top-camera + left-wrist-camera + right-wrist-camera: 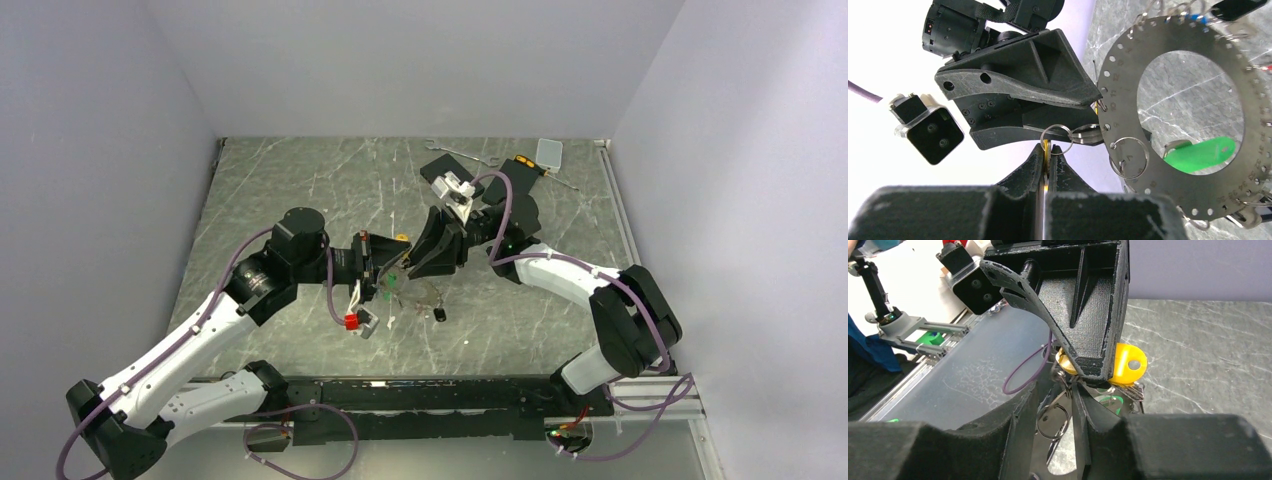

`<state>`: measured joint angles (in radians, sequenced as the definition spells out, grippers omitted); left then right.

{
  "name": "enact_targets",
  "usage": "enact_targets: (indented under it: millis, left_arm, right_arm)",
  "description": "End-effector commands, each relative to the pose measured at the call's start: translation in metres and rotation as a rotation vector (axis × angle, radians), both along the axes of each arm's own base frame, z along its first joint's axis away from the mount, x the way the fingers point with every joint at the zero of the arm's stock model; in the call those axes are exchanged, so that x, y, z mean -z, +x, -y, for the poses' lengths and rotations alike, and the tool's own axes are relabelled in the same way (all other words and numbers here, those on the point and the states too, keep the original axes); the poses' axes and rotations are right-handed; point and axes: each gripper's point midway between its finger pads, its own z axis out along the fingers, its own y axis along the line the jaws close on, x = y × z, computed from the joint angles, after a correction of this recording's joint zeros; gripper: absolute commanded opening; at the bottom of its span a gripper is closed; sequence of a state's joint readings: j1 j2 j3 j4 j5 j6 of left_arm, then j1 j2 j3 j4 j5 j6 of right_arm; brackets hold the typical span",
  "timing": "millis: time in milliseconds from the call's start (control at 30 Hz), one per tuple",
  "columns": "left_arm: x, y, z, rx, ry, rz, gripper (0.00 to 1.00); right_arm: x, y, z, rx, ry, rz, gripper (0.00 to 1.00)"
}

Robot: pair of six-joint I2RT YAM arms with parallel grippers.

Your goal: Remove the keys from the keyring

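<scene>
The keyring (1118, 65) is a flat grey perforated ring plate hung with small split rings, held up over the table's middle (425, 292). My left gripper (1050, 150) is shut on the yellow key (1046, 150), whose split ring (1057, 134) sticks out above the fingertips. The same yellow key (1128, 362) shows behind the left fingers in the right wrist view. My right gripper (1055, 390) has its fingers apart, with the plate's rim (1045, 460) and a split ring (1053, 421) between them. A green key (1200, 154) hangs across the plate's hole. A black key (440, 315) dangles below.
At the back of the table lie a silver wrench (455, 152), a black flat box (440, 168), an orange-and-black tool (528, 163) and a small white box (549, 150). Walls close in on the left, back and right sides.
</scene>
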<state>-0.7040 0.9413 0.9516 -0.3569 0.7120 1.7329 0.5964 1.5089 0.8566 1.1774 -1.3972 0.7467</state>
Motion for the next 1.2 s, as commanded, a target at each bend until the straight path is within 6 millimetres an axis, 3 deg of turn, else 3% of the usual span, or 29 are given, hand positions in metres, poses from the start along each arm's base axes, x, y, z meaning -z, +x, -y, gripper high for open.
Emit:
enact_targets:
  millis: [0,200,367,767,1167]
  left_arm:
    - [-0.023,-0.004,0.000,0.021,-0.048,0.093,0.00]
    - [-0.025,-0.003,0.001,0.018,-0.053,0.092,0.00]
    - [-0.030,0.001,-0.002,-0.012,-0.059,0.099,0.00]
    - [0.002,0.001,-0.018,-0.068,0.016,0.127,0.00]
    - [0.013,0.023,-0.016,-0.141,0.024,0.154,0.00]
  right_arm:
    - [-0.013,-0.010,0.004,-0.020,0.039,0.065,0.32]
    - [-0.008,-0.002,0.001,0.005,0.027,0.043,0.20]
    - [-0.004,0.014,0.001,0.068,0.008,0.010,0.00]
    - [-0.017,0.026,0.003,0.125,0.023,-0.146,0.00]
    - [-0.022,0.040,0.005,0.165,0.093,-0.499,0.00]
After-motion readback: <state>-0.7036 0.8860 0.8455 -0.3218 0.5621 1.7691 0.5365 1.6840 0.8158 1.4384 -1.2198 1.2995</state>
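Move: The small split ring linking the yellow key to the keyring disc lies about 2 cm ahead of the right hand, level sideways and 1 cm higher. From there the disc's middle hangs some 6 cm straight below, and the black fob about 3 cm back, 6 cm right and 10 cm down. The left hand already grips the yellow key, 1 cm ahead at its own height; the split ring is about 1 cm back, right and below of it. Forward goes the right hand, about 4 cm in all, shutting its part-open fingers early on at the small split ring, then dipping nearly 2 cm while rolling some 30 degrees, forward side down. The left hand keeps its pinch on the yellow key, first easing left, then forward, and sinking throughout, nearly 3 cm down. ##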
